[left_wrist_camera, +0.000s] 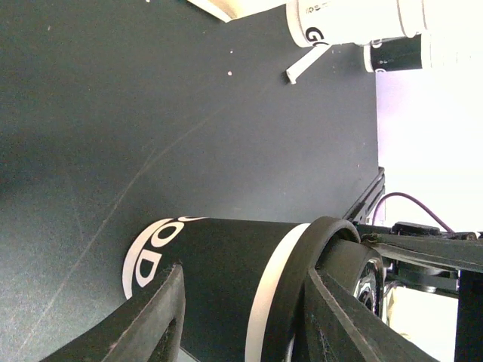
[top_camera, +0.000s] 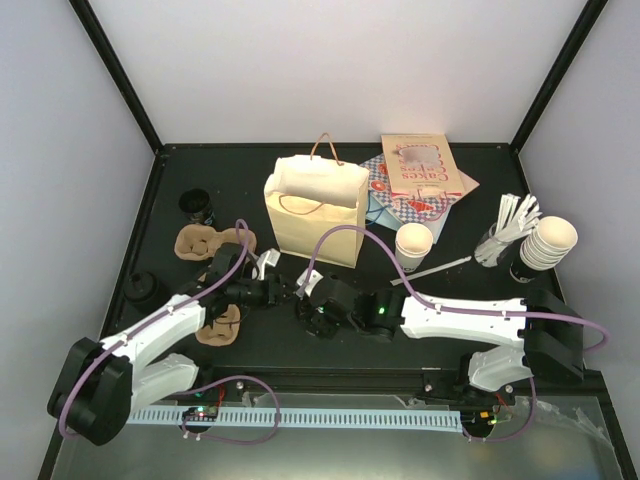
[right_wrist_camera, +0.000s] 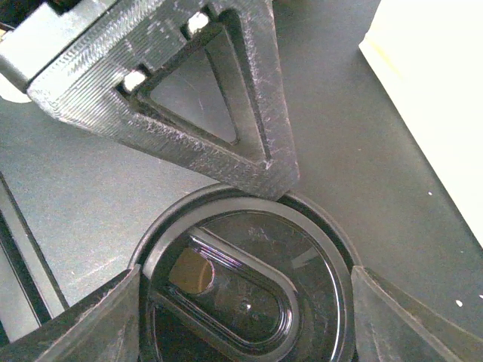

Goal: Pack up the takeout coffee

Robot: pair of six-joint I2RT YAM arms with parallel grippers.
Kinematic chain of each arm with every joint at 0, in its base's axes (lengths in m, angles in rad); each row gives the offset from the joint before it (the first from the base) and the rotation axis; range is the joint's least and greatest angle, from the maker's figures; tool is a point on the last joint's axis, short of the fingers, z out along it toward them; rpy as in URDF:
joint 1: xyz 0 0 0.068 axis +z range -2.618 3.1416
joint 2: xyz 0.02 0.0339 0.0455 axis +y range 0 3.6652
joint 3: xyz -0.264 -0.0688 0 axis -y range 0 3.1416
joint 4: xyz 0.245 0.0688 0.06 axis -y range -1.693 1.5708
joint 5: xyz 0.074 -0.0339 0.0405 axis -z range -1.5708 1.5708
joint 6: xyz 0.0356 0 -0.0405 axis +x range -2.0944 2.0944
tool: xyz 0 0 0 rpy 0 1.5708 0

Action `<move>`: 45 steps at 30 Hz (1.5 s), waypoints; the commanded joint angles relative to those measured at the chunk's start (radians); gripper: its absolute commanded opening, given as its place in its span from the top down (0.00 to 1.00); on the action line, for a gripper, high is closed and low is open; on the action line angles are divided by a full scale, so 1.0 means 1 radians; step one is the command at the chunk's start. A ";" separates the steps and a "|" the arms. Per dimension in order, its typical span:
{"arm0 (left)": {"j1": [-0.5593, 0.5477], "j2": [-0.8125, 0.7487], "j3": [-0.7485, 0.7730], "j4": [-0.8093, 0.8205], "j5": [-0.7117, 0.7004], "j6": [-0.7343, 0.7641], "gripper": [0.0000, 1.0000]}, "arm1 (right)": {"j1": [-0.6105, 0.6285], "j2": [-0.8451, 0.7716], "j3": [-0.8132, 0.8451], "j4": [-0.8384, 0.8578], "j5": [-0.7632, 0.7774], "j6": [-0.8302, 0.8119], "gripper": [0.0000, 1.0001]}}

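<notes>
The takeout coffee (left_wrist_camera: 226, 279) is a black cup with white lettering, a white band and a black lid (right_wrist_camera: 249, 286). It stands mid-table, in front of the tan paper bag (top_camera: 315, 210); in the top view the grippers hide it. My right gripper (right_wrist_camera: 245, 302) comes from above, its fingers pressed on opposite sides of the lid's rim. My left gripper (left_wrist_camera: 245, 271) lies turned on its side against the cup wall. One of its fingers (left_wrist_camera: 151, 324) is partway down the cup and the other is at the lid, with a gap between them. In the top view both grippers (top_camera: 285, 292) (top_camera: 312, 300) meet over the cup.
A lidless cream cup (top_camera: 414, 243) and a white stirrer (top_camera: 440, 268) sit right of the bag. A stack of cups (top_camera: 548, 243) and a utensil holder (top_camera: 500, 240) are at far right. Brown carriers (top_camera: 205, 240) (top_camera: 222, 325) and black-lidded cups (top_camera: 200, 207) (top_camera: 140, 290) are on the left.
</notes>
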 commanded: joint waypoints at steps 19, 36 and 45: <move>-0.014 0.033 0.049 -0.111 -0.052 0.072 0.53 | -0.027 0.020 -0.054 -0.195 -0.175 0.016 0.36; 0.005 -0.025 0.055 -0.083 0.121 0.065 0.20 | -0.030 0.017 -0.049 -0.193 -0.159 0.011 0.36; -0.016 0.019 0.037 -0.097 0.129 0.103 0.19 | -0.030 0.015 -0.047 -0.190 -0.154 0.015 0.35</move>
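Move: The lidded coffee cup is already in the right hand's grip, its middle some 4 cm straight below that hand. From the left hand, the cup's middle is about 4 cm back, 4 cm to the right and 4 cm below. The paper bag stands roughly 15 cm ahead of the left hand and 5 cm to its right, and the white cup stack about 10 cm ahead and 25 cm right. The near carrier lies some 7 cm back, 16 cm left and 8 cm below. With a fingertip already on the lid's rim, the left hand nudges barely half a centimetre forward and right, then opens its fingers from about half to four-fifths. It hops up about 3 cm, sinks again and draws about 2 cm back, turning slightly clockwise, to bring one finger over the lid top and the other beside the cup. The right hand keeps its grip, almost still. ##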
